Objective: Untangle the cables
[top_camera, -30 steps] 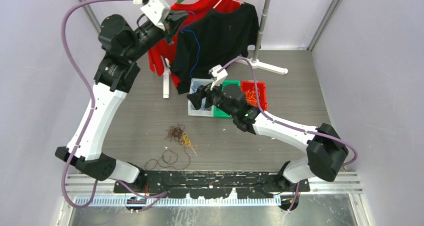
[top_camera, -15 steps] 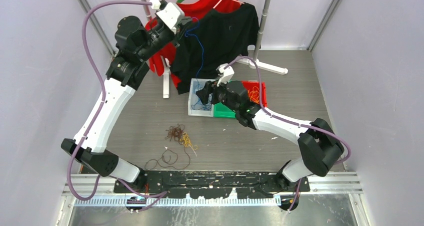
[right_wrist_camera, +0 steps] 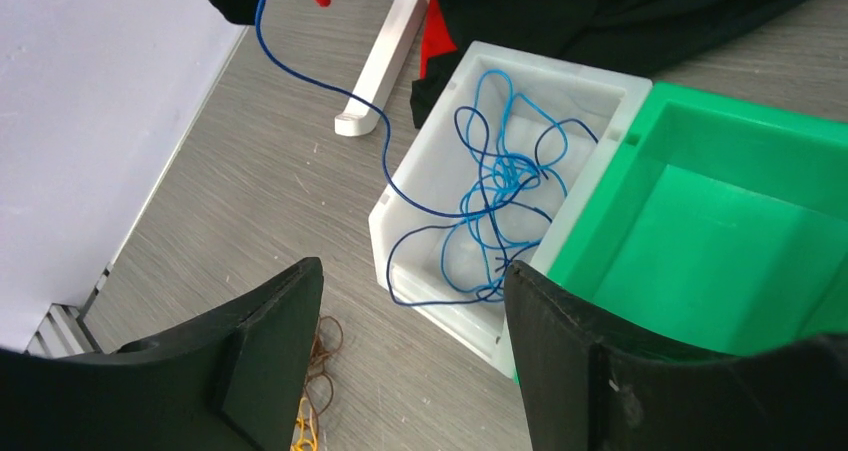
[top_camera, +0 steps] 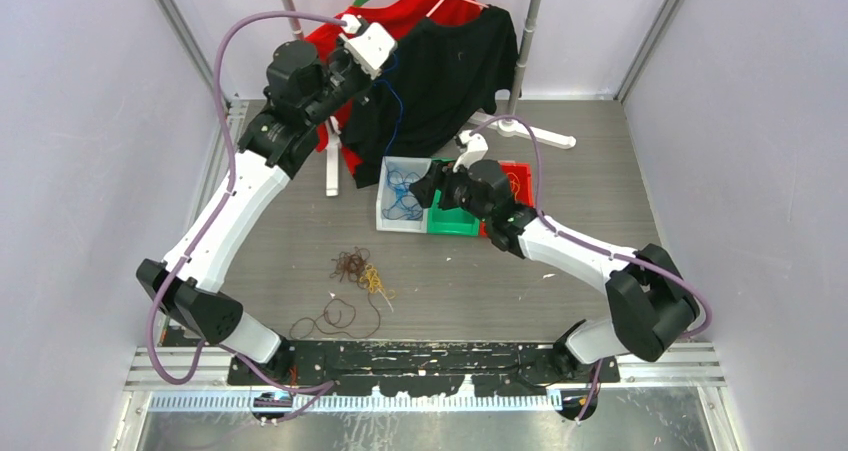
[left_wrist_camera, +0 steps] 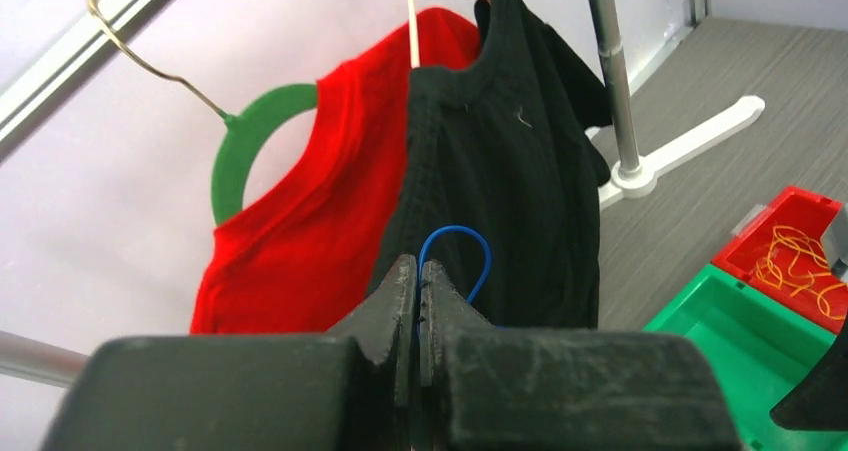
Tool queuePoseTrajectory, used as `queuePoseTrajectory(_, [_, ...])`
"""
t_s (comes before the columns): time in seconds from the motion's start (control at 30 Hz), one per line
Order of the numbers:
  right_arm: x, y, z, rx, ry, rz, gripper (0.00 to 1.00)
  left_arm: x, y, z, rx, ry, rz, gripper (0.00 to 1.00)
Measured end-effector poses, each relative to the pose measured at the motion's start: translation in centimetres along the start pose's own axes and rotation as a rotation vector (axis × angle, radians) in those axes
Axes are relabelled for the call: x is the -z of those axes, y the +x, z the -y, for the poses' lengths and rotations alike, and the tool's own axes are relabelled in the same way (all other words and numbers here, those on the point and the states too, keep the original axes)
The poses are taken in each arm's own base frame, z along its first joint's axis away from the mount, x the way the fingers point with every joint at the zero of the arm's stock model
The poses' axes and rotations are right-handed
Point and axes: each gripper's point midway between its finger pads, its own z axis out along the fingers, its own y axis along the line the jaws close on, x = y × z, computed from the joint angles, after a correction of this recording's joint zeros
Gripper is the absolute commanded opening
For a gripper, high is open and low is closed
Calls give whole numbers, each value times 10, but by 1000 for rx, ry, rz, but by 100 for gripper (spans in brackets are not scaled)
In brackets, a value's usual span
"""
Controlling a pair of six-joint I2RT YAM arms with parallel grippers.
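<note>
My left gripper (top_camera: 386, 66) (left_wrist_camera: 417, 271) is raised in front of the hanging shirts and shut on a blue cable (left_wrist_camera: 470, 236). The cable (top_camera: 392, 121) drops from it into a white bin (top_camera: 384, 203), where the rest lies in a loose blue heap (right_wrist_camera: 500, 191). My right gripper (top_camera: 428, 183) (right_wrist_camera: 410, 271) hovers open by that bin's near corner with nothing between its fingers. On the table, brown (top_camera: 349, 264) and yellow-orange (top_camera: 376, 280) cables sit tangled together. A dark cable (top_camera: 336, 319) loops nearer the bases. More yellow-orange cables (left_wrist_camera: 800, 266) lie in the red bin (top_camera: 522, 199).
An empty green bin (right_wrist_camera: 720, 221) stands between the white bin (right_wrist_camera: 530, 66) and the red one. A red shirt (left_wrist_camera: 300, 231) and a black shirt (left_wrist_camera: 520, 171) hang on a rack behind the bins. The rack's white feet (top_camera: 332, 166) (top_camera: 535, 131) rest on the table.
My left arm has swung right, carrying the blue cable towards the space above the white bin. My right gripper has drawn back right off that bin, uncovering the blue heap.
</note>
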Motion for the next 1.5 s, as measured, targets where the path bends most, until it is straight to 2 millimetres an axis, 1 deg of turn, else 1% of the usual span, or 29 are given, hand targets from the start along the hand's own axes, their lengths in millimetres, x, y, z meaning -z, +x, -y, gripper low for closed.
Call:
queuePoseTrajectory(0.07, [3,1,1,-6,8,-8,71,0,5,4,4,1,-22,0])
queuePoseTrajectory(0.17, [13,-2,2,-10,18,3,72,-2,11,15,20,23,-43,0])
queuePoseTrajectory(0.27, [27,-7,3,-21,33,31,72,-4,21,30,49,54,-74,0])
queuePoseTrajectory(0.33, [37,-10,3,-27,35,50,72,-7,32,40,62,75,-104,0])
queuePoseTrajectory(0.4, [47,-12,4,-32,40,65,73,-11,47,49,71,90,-142,0])
queuePoseTrajectory(0.47, [56,-14,6,-33,50,79,74,-14,68,60,80,112,-185,0])
queuePoseTrajectory(0.63, [72,-21,8,-22,73,97,74,-14,128,94,92,180,-309,0])
queuePoseTrajectory(0.7, [76,-21,11,-16,89,95,74,-15,144,102,88,199,-340,0])
queuePoseTrajectory(0.77, [78,-19,15,-13,111,86,74,-17,153,108,80,213,-357,0])
queuePoseTrajectory(0.93, [82,-16,24,-8,160,80,74,-17,165,115,49,228,-381,0])
queuePoseTrajectory(1.03, [86,-19,28,-6,182,92,75,-14,174,120,36,240,-403,0])
queuePoseTrajectory(1.13, [91,-21,33,-10,205,87,75,-8,190,131,11,258,-443,0])
queuePoseTrajectory(1.3, [98,-25,41,-43,260,45,74,5,226,159,-45,330,-520,0])
queuePoseTrajectory(1.4, [102,-24,44,-61,277,32,74,6,247,171,-93,373,-559,0])
queuePoseTrajectory(1.5, [108,-22,46,-76,289,21,74,3,257,174,-140,396,-566,0])
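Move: The left hand, shut on the dark blue cable, is high over the white bin. The bin's middle lies about 44 cm below it, 3 cm ahead and 2 cm right. The green bin stands some 11 cm right of the white one; the brown tangle lies about 12 cm back and 10 cm left of the hand, on the table. From the open right hand, the white bin is some 9 cm ahead, 4 cm left and 17 cm down. Still pinching the dark blue cable, the left hand lowers it some 31 cm almost straight down towards the white bin, easing slightly right, while its fingers tip from level to roughly 40 degrees downward. The empty right hand clears out to the right by about 11 cm and back 5 cm, turning a little clockwise, fingers staying open. ##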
